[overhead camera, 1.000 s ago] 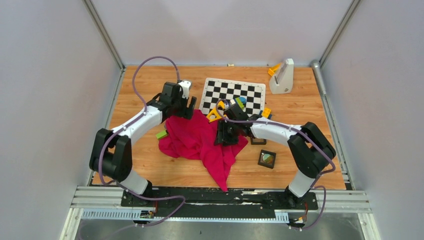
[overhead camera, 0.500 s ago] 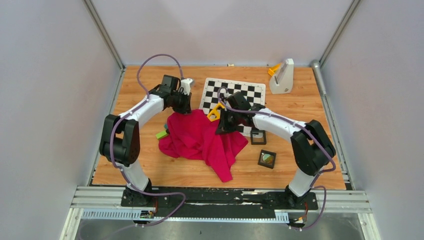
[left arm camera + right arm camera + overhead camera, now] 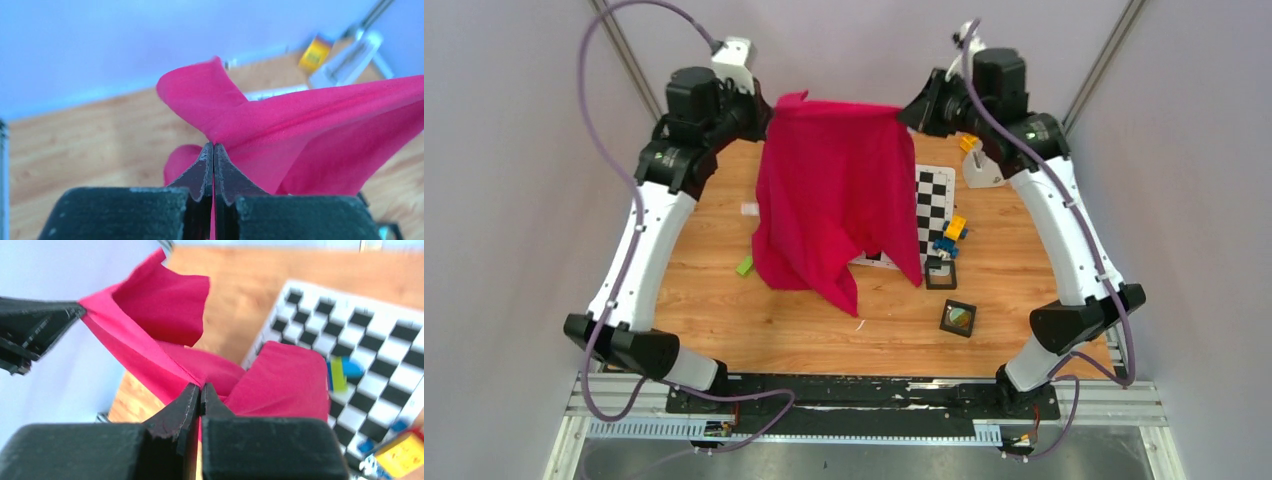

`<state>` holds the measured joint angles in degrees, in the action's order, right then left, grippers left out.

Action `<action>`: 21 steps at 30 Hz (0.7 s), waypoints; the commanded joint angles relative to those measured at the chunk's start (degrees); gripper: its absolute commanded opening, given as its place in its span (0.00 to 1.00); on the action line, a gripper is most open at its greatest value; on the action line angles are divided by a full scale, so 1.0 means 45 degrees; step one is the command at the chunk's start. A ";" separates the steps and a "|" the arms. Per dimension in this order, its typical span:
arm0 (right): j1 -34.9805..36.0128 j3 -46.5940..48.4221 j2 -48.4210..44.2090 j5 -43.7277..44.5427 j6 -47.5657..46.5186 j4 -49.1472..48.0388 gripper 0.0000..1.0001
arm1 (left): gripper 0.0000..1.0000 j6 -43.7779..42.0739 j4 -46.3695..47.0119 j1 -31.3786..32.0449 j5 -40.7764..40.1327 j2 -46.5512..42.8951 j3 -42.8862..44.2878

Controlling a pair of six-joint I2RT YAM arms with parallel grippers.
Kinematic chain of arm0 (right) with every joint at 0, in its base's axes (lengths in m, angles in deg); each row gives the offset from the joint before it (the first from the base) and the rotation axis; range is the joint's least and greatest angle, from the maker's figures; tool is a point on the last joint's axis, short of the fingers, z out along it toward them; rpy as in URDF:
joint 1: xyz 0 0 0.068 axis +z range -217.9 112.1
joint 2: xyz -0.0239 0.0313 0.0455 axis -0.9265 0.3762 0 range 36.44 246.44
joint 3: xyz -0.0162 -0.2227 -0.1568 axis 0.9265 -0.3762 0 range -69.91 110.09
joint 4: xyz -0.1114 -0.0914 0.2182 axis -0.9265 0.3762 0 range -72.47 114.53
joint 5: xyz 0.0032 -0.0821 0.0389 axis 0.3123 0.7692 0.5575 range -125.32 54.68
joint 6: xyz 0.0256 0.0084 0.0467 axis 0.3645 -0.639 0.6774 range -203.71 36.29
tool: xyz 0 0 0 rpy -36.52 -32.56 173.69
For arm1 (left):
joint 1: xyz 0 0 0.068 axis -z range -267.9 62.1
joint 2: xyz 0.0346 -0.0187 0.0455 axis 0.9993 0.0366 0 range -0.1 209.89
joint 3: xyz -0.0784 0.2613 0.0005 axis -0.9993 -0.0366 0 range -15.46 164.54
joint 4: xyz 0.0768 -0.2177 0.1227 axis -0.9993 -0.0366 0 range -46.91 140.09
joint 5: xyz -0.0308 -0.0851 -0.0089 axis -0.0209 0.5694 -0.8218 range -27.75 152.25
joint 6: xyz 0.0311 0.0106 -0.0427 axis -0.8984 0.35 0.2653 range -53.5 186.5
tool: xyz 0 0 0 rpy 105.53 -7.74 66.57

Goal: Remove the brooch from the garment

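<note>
The garment (image 3: 834, 180), a large magenta-pink cloth, hangs spread above the table, stretched between both raised arms. My left gripper (image 3: 769, 112) is shut on its upper left corner. In the left wrist view the jaws (image 3: 213, 147) meet on a fold of the garment (image 3: 310, 125). My right gripper (image 3: 902, 112) is shut on the upper right corner. The right wrist view shows its jaws (image 3: 200, 387) pressed on the garment (image 3: 165, 305). The cloth's lower edge dangles just over the wood. The brooch is not visible on any face of the cloth that I see.
A chequered board (image 3: 934, 195) lies partly behind the cloth, with coloured toy blocks (image 3: 951, 235) beside it. Two black square frames (image 3: 940, 273) (image 3: 958, 318) lie to the right, a green block (image 3: 744, 266) to the left. A white stand (image 3: 989, 150) is at the back right.
Both grippers closed on the garment where it lay crumpled on the table. Both arms then rose high and apart, lifting the cloth and spreading it out.
</note>
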<state>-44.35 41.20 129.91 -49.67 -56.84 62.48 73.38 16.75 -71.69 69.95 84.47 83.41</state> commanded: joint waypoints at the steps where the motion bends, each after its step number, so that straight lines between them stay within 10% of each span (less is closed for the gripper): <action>1: -0.0337 0.4584 0.0386 0.0555 -0.0933 0.2105 0.00 | 0.00 0.0404 -0.0701 -0.0162 -0.1662 -0.1112 0.2476; 10: 0.0525 0.1170 -0.1778 -0.1615 -0.0749 0.0777 0.00 | 0.00 0.0901 0.0186 -0.0164 -0.0919 -0.3442 -0.0093; 21: 0.7416 -0.7268 -0.1623 -0.0632 -0.0565 -0.1973 0.00 | 0.00 0.2549 0.2822 -0.0179 -0.1853 -0.5402 -0.8949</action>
<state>-16.94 15.34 121.32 -52.93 -60.94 60.05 80.68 23.24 -72.15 64.88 63.09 51.72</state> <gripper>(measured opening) 0.022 0.006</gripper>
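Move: The garment hangs stretched between both raised hands, its middle about 9 cm right of the left hand, 4 cm back and 17 below; from the right hand, 10 cm left and 1 back. Some 35 cm below lie the others: for the left hand, the green block, 11 cm left, 6 back; for the right hand, the chessboard's middle, 9 cm ahead, 1 left, and the small dark frame, 10 cm right, 4 back. The garment, still pinched in both shut grippers, is tossed up about 15 cm while drawn back, the fingers tipping upward, then whipped down to well below its starting height. The left hand ends 8 cm back; the right sweeps farther back, some 19 cm, and 11 cm left, turning roughly 30 degrees counter-clockwise and tipping down. ##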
